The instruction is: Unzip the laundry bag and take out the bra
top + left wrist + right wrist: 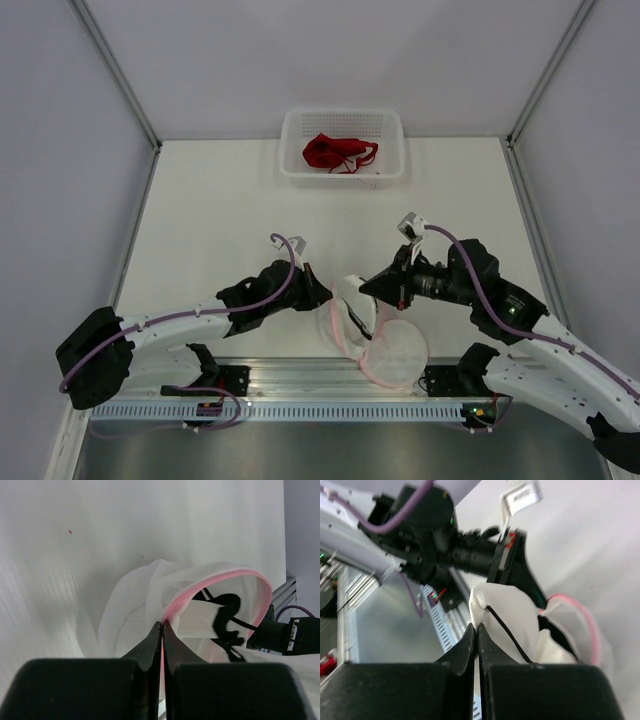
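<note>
The laundry bag (pixel 397 348), white mesh with pink zipper trim, lies open near the table's front edge between both arms. My left gripper (pixel 162 624) is shut on the bag's pink rim (pixel 210 582), holding the mouth open. Inside the mouth shows the bra (pixel 200 617), white with black straps (pixel 226 611). My right gripper (pixel 477 626) is shut on a white edge of the bra (pixel 507 612), beside a black strap, just outside the bag's opening (pixel 585 625). From above, the left gripper (pixel 322 293) and right gripper (pixel 366 288) face each other closely over the bag.
A white plastic basket (pixel 392 172) stands at the back middle, holding a red garment (pixel 335 152). A metal rail (pixel 320 385) with both arm bases runs along the near edge. Grey walls enclose the table on three sides.
</note>
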Available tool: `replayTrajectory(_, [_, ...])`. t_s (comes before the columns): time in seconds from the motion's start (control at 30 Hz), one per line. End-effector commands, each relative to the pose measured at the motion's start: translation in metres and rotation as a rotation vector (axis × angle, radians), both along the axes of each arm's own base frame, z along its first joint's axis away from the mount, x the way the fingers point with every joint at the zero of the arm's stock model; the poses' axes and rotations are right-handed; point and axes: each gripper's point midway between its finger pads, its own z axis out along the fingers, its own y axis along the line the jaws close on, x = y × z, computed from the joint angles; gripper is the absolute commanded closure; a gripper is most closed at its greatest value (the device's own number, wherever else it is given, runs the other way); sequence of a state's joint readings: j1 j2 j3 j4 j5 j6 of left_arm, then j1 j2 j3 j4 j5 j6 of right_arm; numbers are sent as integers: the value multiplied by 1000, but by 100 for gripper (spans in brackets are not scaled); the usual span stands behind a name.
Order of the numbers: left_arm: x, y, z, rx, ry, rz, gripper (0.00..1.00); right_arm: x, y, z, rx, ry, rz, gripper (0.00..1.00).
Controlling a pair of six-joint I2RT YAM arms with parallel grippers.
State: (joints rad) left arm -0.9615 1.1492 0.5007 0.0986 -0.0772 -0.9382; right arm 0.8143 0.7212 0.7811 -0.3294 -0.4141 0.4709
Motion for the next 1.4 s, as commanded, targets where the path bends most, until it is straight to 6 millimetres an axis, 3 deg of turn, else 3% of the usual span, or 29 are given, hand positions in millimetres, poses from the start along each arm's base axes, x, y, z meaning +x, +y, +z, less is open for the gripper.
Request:
replayTrajectory(0.0, [3, 0, 1, -8, 8, 24, 98, 31, -18, 75, 114, -200, -205, 100])
replayTrajectory(0.07, [2, 0, 2, -11, 6, 20, 98, 50, -27, 91, 112, -254, -306, 100])
replayTrajectory(0.13, [2, -2, 4, -15, 4, 15, 98, 55, -28, 114, 145, -304, -329, 100])
replayTrajectory(0.3, [2, -2, 6, -19, 3, 14, 98, 55, -16, 154, 234, -352, -293, 100])
replayTrajectory(0.67, [0, -2, 8, -22, -4, 3, 98, 61, -37, 252, 504, -501, -420, 99])
replayTrajectory(0.8, [0, -1, 11, -31, -7, 7, 98, 72, -30, 266, 539, -472, -445, 100])
replayTrajectory(0.97, [-1, 0, 14, -33, -14, 4, 98, 115, -36, 268, 482, -497, -640, 100])
replayTrajectory(1.0, [-1, 0, 15, -35, -14, 3, 98, 130, -30, 262, 440, -505, -673, 100])
replayTrajectory(1.07, [-2, 1, 15, -36, -12, 4, 98, 147, -32, 269, 392, -559, -739, 100])
replayTrajectory(1.13, [-3, 2, 16, -39, -12, 1, 98, 172, -15, 259, 321, -575, -754, 100])
replayTrajectory(1.17, [-4, 2, 18, -47, -13, 0, 98, 179, -19, 272, 321, -606, -775, 100])
replayTrajectory(1.2, [-4, 3, 18, -47, -13, 0, 98, 198, -7, 260, 279, -597, -782, 100])
replayTrajectory(1.27, [-6, 4, 19, -54, -12, -3, 98, 221, -13, 271, 285, -601, -822, 100])
replayTrajectory(1.3, [-7, 5, 19, -55, -10, -3, 98, 244, -5, 256, 243, -583, -829, 100])
replayTrajectory(1.33, [-8, 5, 18, -57, -8, -5, 98, 254, -9, 267, 258, -592, -852, 100])
replayTrajectory(1.37, [-9, 4, 19, -61, -4, -11, 98, 270, -15, 265, 245, -589, -882, 100])
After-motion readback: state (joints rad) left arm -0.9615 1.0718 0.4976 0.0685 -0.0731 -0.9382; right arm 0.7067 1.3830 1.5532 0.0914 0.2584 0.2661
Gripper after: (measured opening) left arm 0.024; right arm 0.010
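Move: The white bra, pinched at one end by the right hand, still hangs down into the laundry bag, whose mouth lies about 20 cm below that hand, level with it and 1 cm left. The basket is some 44 cm ahead, 4 cm left and 22 cm below, the red bra in it. The open flap is about 4 cm back and 9 cm right. From the left hand, pinching the pink rim, the basket lies about 39 cm ahead, 4 cm right; the mouth 6 cm back, 5 cm right. The white bra is drawn up out of the bag by the right hand, which keeps its pinch and climbs about 25 cm while easing forward, then carries it some 15 cm farther forward towards the basket. The wrist swings clockwise, some 40 degrees, and tips the fingers upward. The left hand keeps hold of the pink rim, rising barely a centimetre or two at the end. ##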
